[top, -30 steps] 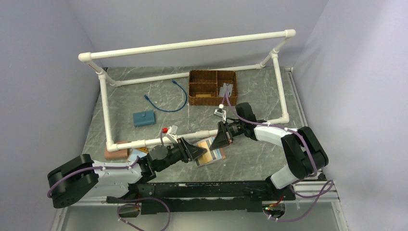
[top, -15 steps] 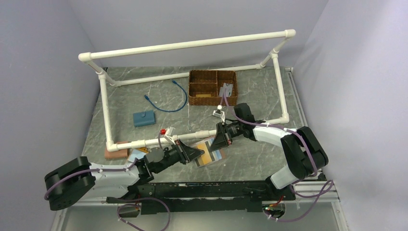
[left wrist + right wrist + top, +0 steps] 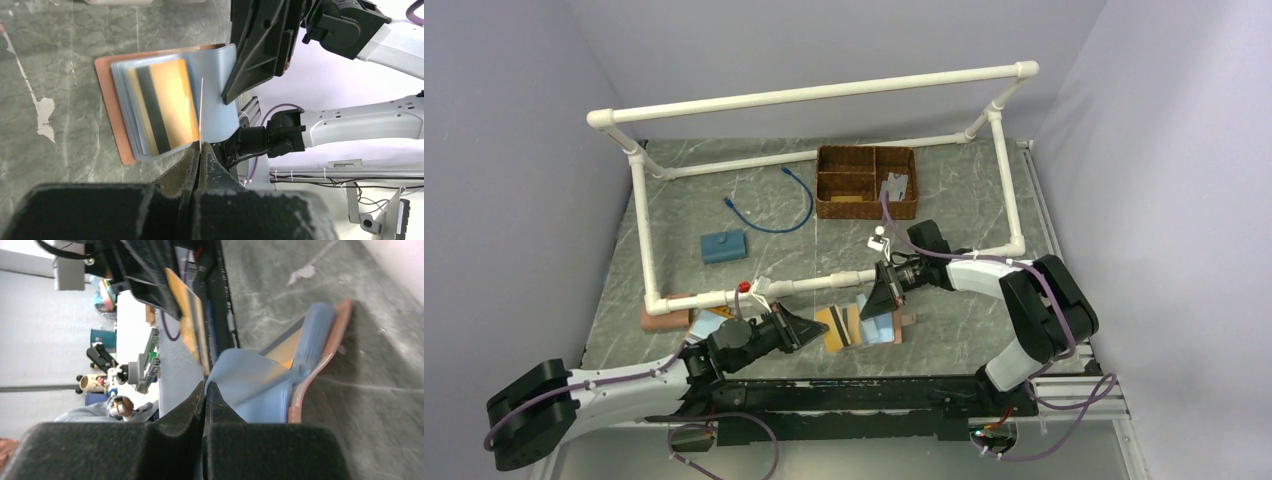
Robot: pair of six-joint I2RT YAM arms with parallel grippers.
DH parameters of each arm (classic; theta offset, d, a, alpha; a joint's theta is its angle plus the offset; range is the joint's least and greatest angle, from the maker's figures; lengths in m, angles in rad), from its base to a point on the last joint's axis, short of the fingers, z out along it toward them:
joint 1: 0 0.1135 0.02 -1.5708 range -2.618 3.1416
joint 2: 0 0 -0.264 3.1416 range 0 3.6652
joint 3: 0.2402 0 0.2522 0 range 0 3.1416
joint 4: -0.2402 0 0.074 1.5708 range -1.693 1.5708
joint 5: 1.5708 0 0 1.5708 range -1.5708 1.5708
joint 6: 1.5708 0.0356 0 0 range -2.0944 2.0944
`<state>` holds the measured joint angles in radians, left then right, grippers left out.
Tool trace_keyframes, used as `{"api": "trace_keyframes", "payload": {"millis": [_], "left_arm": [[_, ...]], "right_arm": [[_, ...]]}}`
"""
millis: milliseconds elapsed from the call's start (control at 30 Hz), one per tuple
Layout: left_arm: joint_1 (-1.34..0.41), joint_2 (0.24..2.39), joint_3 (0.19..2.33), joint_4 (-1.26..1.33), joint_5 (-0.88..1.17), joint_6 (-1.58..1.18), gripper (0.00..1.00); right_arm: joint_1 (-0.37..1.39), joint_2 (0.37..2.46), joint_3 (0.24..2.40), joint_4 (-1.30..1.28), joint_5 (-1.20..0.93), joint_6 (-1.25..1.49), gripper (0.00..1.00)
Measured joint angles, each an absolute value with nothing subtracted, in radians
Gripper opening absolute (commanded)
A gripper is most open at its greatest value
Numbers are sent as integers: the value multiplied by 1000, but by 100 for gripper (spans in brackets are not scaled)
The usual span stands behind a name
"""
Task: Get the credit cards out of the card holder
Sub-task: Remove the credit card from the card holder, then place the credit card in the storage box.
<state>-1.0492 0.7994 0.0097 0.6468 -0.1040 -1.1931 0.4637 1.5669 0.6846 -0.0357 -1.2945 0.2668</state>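
Observation:
The card holder (image 3: 879,328) lies open on the table near the front, its reddish-brown leather (image 3: 107,100) underneath and its grey-blue lining up. My right gripper (image 3: 886,298) is shut on a raised flap of that lining (image 3: 250,375). My left gripper (image 3: 814,328) is shut on one of the credit cards (image 3: 839,325), yellowish with a dark stripe. That card shows edge-on in the left wrist view (image 3: 201,110) and sticks out to the holder's left. Another yellowish card (image 3: 165,107) sits in a pocket of the holder (image 3: 325,360).
A white pipe frame (image 3: 814,95) stands around the work area, its low front bar (image 3: 824,283) just behind the holder. A wicker basket (image 3: 864,180), a blue cable (image 3: 774,205) and a small blue wallet (image 3: 723,245) lie behind. A pink block (image 3: 667,318) and glossy panel (image 3: 709,320) sit left.
My left gripper has shut on a card and drawn back toward the lower left, sliding the card out of the holder. The right gripper keeps its hold on the lining.

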Motion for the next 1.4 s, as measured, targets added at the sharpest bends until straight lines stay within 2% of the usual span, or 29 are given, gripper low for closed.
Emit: {"api": "trace_keyframes", "payload": {"millis": [300, 600, 833, 933, 1000, 1067, 1133, 1200, 1300, 1400], "left_arm": [[-1048, 641, 10, 450, -130, -1201, 0], [-1047, 533, 67, 221, -137, -1112, 0], [-1032, 596, 242, 117, -133, -972, 0], [-1014, 661, 315, 88, -121, -903, 0], [-993, 718, 365, 79, -99, -855, 0], [-966, 773, 412, 77, -68, -810, 0], [-937, 831, 458, 81, -20, -762, 0], [-913, 889, 500, 89, 35, -709, 0], [-894, 971, 554, 113, 122, -626, 0], [-891, 1026, 585, 144, 208, -555, 0]], "right_arm": [[470, 1607, 722, -200, -1140, 138, 0], [473, 1586, 832, -442, -933, -135, 32], [476, 1564, 909, -596, -746, -352, 39], [466, 1508, 907, -623, -643, -418, 40], [440, 1455, 907, -633, -613, -455, 45], [408, 1403, 907, -642, -615, -489, 56], [378, 1342, 907, -654, -643, -539, 73], [365, 1274, 907, -662, -689, -603, 84], [365, 1193, 918, -697, -777, -724, 88], [368, 1200, 992, -778, -877, -839, 89]]}}
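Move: My left hand already holds the drawn-out credit card, its middle about 3 cm to the right and 1 cm ahead of my grip. The open card holder lies on the table about 8 cm to this hand's right, 4 cm ahead and some 7 cm below. My right hand, still pinching the clear page, has the holder nearly straight beneath it, about 7 cm down; from it the held card is about 6 cm left and 2 cm back, the white pipe some 12 cm ahead. I lower my right hand about 5 cm while it goes forward and right, opening to let go of the page, then lift it about 10 cm, fingers nearly wide open, rolling some 60 degrees. My left hand keeps its grip on the card, eases 2 cm left, then swings up, forward and back to the right over the holder, tilting as it rises. ##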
